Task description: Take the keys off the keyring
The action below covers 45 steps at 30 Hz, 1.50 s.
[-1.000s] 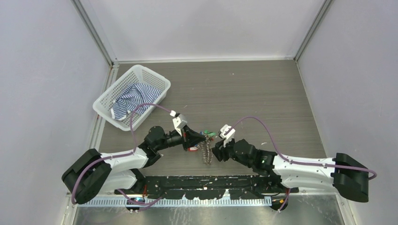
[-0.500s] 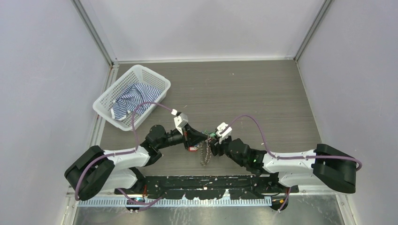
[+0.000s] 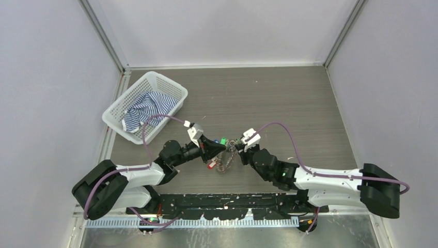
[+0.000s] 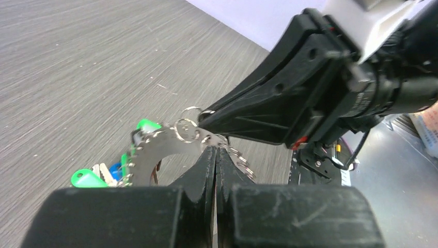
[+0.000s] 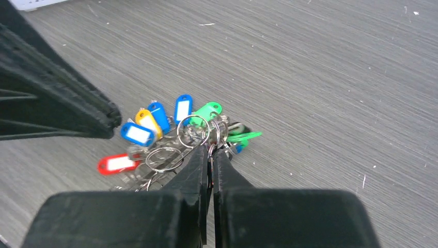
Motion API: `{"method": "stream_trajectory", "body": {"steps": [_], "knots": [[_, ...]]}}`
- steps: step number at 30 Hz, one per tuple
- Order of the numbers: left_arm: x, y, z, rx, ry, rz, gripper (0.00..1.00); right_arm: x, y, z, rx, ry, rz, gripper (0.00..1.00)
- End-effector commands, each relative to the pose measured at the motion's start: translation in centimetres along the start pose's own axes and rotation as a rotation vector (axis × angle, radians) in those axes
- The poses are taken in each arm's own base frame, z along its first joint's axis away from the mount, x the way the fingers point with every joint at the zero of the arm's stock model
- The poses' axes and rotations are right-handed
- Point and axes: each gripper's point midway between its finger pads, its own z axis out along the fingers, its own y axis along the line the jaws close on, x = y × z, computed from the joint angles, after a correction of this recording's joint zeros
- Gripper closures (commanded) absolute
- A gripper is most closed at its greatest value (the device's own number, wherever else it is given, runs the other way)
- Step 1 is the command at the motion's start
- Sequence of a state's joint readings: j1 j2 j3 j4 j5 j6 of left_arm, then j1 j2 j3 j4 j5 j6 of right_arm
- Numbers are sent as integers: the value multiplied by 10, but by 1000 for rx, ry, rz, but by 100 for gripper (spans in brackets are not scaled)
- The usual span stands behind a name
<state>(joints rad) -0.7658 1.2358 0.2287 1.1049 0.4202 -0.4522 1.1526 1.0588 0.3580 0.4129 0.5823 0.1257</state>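
Note:
The keyring point(image 4: 157, 150), a big silvery ring with a jagged rim, hangs between both grippers above the table point(image 3: 225, 161). My left gripper point(image 4: 215, 149) is shut on its rim point(image 3: 216, 146). The keys point(image 5: 155, 121) fan out with blue, yellow, green and red tags; a green tag point(image 4: 85, 179) and a red tag point(image 3: 210, 165) also show. My right gripper point(image 5: 210, 149) is shut at the bunch's small rings, with the wire of one ring pinched between its pads point(image 3: 238, 146). The two grippers stand tip to tip, almost touching.
A white mesh basket point(image 3: 126, 95) holding a striped cloth point(image 3: 147, 109) stands at the back left of the wooden table. Grey walls close in the left, right and far sides. The arms' base rail point(image 3: 227, 206) runs along the near edge.
My right gripper moved up to the key bunch and went from open to shut. The keyring swung up from hanging straight down. The left gripper kept its hold.

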Motion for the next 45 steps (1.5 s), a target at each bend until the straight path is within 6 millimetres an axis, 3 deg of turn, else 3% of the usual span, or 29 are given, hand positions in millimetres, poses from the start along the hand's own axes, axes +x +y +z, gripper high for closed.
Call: {"method": "stream_trajectory", "body": {"steps": [1, 7, 17, 19, 24, 30, 35, 37, 41, 45], "knots": [[-10, 8, -2, -78, -18, 11, 100, -31, 6, -12, -49, -8, 4, 99], [-23, 8, -4, -114, -69, -56, 80, -49, 25, -21, -180, -50, -10, 99], [-6, 3, 7, -58, 31, -90, 72, -51, 36, -19, -231, -58, -17, 99], [-1, 1, 8, -52, 53, -101, 73, -52, 34, -18, -215, -57, -16, 99], [22, -20, 14, -15, 139, -115, 90, -49, 23, -14, -150, -37, -40, 99], [35, -27, 16, -38, 160, -124, 91, -49, 23, -17, -165, -38, -62, 99], [12, -3, 12, -196, 62, -107, 87, -50, 21, -23, -180, -39, -91, 99], [-8, 1, 7, -244, 12, -92, 82, -51, 21, -24, -191, -42, -116, 99], [-27, 2, -3, -292, -2, -38, 77, -52, 22, -25, -203, -47, -139, 99], [-34, 10, -6, -327, 9, 37, 70, -51, 22, -23, -202, -47, -167, 99]]}}
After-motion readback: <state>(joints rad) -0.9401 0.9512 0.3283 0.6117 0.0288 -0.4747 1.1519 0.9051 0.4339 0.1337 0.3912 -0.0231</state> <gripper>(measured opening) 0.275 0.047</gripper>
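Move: About 5 cm to the left hand's right, 1 cm ahead and roughly 1 cm lower, the small key ring sits already pinched between the right fingertips. The large keyring hangs from it, its middle some 3 cm behind the left hand and 7 cm below. From the left hand, a green tag is about 4 cm ahead and 5 cm down; the red tag is some 6 cm back, 5 cm left and 7 cm down. Opening its empty, shut fingers about a quarter, the left hand sweeps back, right and down some 5 cm, narrowing them, then comes forward, left and up about 6 cm as they reopen, turning slightly counter-clockwise. The right keeps its pinch on the small ring, drawing it back and up about 3 cm and swinging some 15 degrees counter-clockwise. ##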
